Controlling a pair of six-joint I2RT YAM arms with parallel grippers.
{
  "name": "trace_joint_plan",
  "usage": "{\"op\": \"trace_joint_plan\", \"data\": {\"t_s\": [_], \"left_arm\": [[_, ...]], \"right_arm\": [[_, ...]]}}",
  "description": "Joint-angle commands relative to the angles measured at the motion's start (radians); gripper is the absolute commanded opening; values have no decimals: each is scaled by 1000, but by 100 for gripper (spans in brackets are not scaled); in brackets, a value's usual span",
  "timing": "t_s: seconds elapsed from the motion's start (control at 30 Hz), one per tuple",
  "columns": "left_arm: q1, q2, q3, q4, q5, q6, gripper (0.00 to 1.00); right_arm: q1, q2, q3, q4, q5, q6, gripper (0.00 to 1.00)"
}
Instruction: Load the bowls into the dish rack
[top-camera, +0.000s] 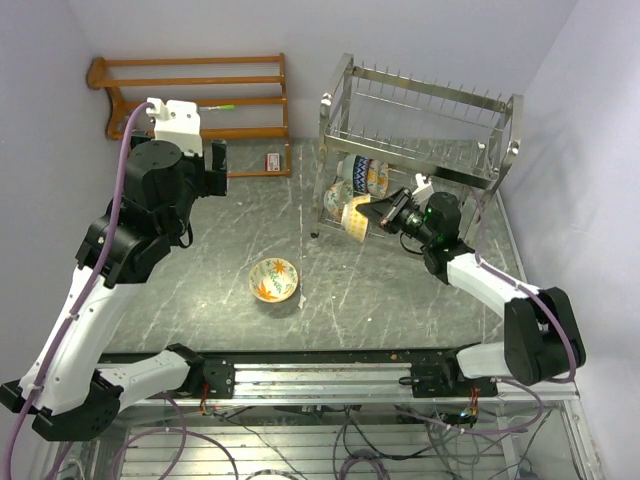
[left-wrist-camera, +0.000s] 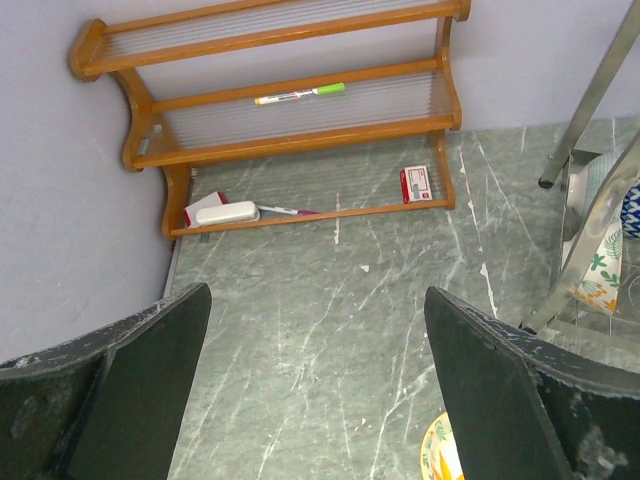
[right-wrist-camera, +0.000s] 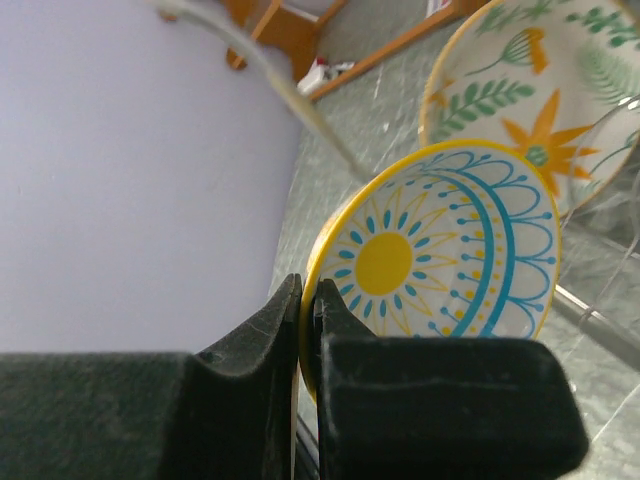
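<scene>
The silver wire dish rack (top-camera: 420, 130) stands at the back right of the table. My right gripper (top-camera: 380, 212) is at its lower tier, shut on the yellow rim of a yellow-teal bowl (right-wrist-camera: 440, 250) held on edge. My right gripper (right-wrist-camera: 307, 290) pinches that rim between both fingers. Behind the held bowl a leaf-patterned bowl (right-wrist-camera: 530, 90) leans in the rack, and a blue-orange bowl (top-camera: 368, 175) sits above it. One cream bowl with orange leaves (top-camera: 273, 279) lies upright on the table. My left gripper (top-camera: 215, 168) hangs open over bare table (left-wrist-camera: 317, 292), holding nothing.
A brown wooden shelf (top-camera: 195, 100) stands at the back left against the wall, with a green marker (left-wrist-camera: 300, 95), a white eraser (left-wrist-camera: 225, 213) and a small red-and-white box (left-wrist-camera: 416, 184) on it. A rack leg (left-wrist-camera: 590, 90) rises at the right of the left wrist view.
</scene>
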Motion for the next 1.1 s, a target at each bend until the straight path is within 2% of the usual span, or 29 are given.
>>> {"op": "trace_joint_plan", "data": {"t_s": [0.0,0.3,0.47,0.63,1.07], "left_arm": [[-7,15,34,39,22,28,99],[-7,45,28,42,26,57,99],[-7,66,42,42,26,67,99],[-7,87,42,48,36,70,99],[-7,101,28,55,53,66,99]], "right_arm": [[-27,57,-11,220,70,77,0],[-46,231,-30,561,178,232,0],[-53,304,-35,640,217,272,0],[-63,396,-63,788,220,370,0],[-80,579,-62,942,179,472,0]]}}
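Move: The yellow-rimmed bowl in the right hand is going to the lower-rack slot about 8 cm ahead, 1 cm left and 8 cm below. The leaf-patterned bowl in the rack is about 10 cm ahead, 5 left, 8 below; the stacked bowls are some 16 cm ahead, level sideways and 7 below. From the left hand, the slot lies roughly 13 cm ahead, 32 right and 30 below. Right hand carries its pinched bowl 8 cm forward, then down 5, rolling towards the leaf-patterned bowl; left advances rightward, sinking. ##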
